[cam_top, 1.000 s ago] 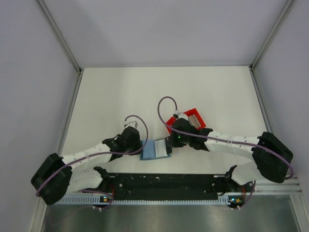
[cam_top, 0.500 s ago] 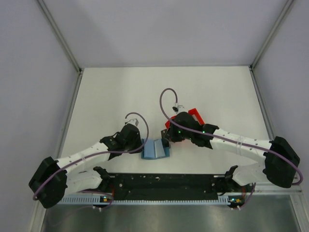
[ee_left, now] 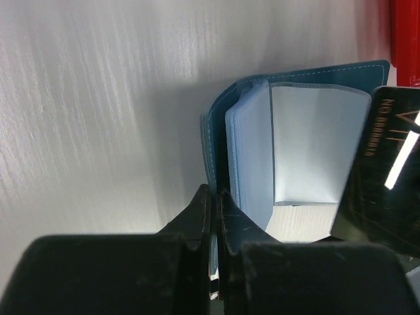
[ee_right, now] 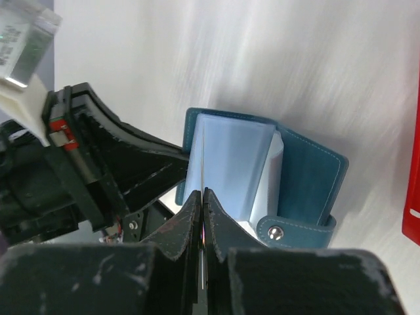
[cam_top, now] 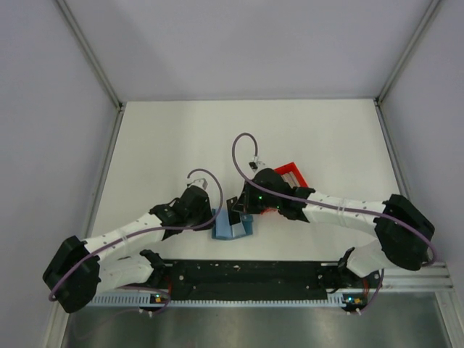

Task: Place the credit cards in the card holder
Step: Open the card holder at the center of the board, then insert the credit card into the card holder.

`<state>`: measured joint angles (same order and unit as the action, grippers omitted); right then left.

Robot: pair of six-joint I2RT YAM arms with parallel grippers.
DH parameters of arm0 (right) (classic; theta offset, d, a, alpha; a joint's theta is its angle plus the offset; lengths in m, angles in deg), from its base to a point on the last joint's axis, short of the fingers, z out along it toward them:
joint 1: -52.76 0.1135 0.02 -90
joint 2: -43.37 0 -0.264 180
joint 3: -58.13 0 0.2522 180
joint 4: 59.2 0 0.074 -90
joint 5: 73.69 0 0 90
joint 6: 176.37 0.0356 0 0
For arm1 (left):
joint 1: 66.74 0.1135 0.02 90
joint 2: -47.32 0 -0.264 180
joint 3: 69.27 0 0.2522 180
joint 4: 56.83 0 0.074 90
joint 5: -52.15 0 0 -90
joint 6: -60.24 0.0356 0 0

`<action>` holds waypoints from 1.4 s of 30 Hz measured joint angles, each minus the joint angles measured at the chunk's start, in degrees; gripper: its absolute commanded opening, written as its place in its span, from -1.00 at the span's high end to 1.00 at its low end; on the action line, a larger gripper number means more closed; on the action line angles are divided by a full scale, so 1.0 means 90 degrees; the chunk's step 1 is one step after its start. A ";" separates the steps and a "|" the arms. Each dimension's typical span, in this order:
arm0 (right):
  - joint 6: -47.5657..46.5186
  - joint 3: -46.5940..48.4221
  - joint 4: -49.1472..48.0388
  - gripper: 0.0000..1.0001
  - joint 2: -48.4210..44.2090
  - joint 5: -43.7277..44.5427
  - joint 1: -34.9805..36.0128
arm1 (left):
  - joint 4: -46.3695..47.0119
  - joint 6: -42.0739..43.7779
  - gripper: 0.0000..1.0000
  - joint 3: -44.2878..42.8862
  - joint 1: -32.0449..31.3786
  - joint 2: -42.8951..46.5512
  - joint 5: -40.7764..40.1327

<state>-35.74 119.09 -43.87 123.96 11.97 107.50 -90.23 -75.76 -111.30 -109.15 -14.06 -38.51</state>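
Note:
The teal card holder stands half open on the table just in front of the arm bases, its pale blue inner sleeves fanned out. My left gripper is shut on the holder's left cover. My right gripper is shut on a black credit card, which appears edge-on as a thin line in the right wrist view. The card hangs over the sleeves, close to the left gripper's fingers. The snap tab hangs at the holder's right side.
A red open-topped tray sits just behind and to the right of the holder, with its edge showing in both wrist views. White walls with metal rails enclose the table on three sides.
My right gripper has moved left from beside the red tray to over the card holder, carrying the card. The holder has gone from lying flat to half folded. The left arm barely moved.

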 measured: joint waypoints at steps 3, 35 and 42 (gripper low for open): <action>0.0073 -0.0046 -0.0114 1.00 0.0304 -0.0092 0.0019 | 0.0002 -0.0022 1.00 0.0000 0.0000 0.0000 0.0000; 0.0529 -0.1336 -0.2110 1.00 0.1192 -0.0911 -0.0440 | 0.0959 -0.0117 1.00 0.0503 0.0000 -0.0425 -0.0163; 0.0651 -0.1375 -0.2579 1.00 0.1438 -0.1095 -0.0561 | 0.1088 -0.0138 1.00 0.0500 0.0000 -0.0503 -0.0160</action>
<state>-29.88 106.72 -67.08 136.90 2.11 102.45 -80.44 -77.01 -106.80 -109.15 -18.59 -39.96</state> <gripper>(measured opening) 0.006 0.023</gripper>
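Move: The right hand, holding the black card by its right-hand end, has the open card holder's middle about 11 cm below it, 4 cm to its left and 2 cm back. The red tray stands roughly 12 cm farther out than this hand and 12 cm to its right, also about 10 cm lower. The left hand already pinches the holder's left edge. The holder's middle lies some 7 cm to its right, 1 cm back and 3 cm below. Still gripping the card, the right hand brings it down about 9 cm over the clear sleeve in the holder's right half, right beside the raised blue leaf. It drifts slightly back, then forward again, and tips its fingers some 10 degrees steeper. The left fingers keep their pinch on the holder's left edge and, from midway, lower it about 2.5 cm. ##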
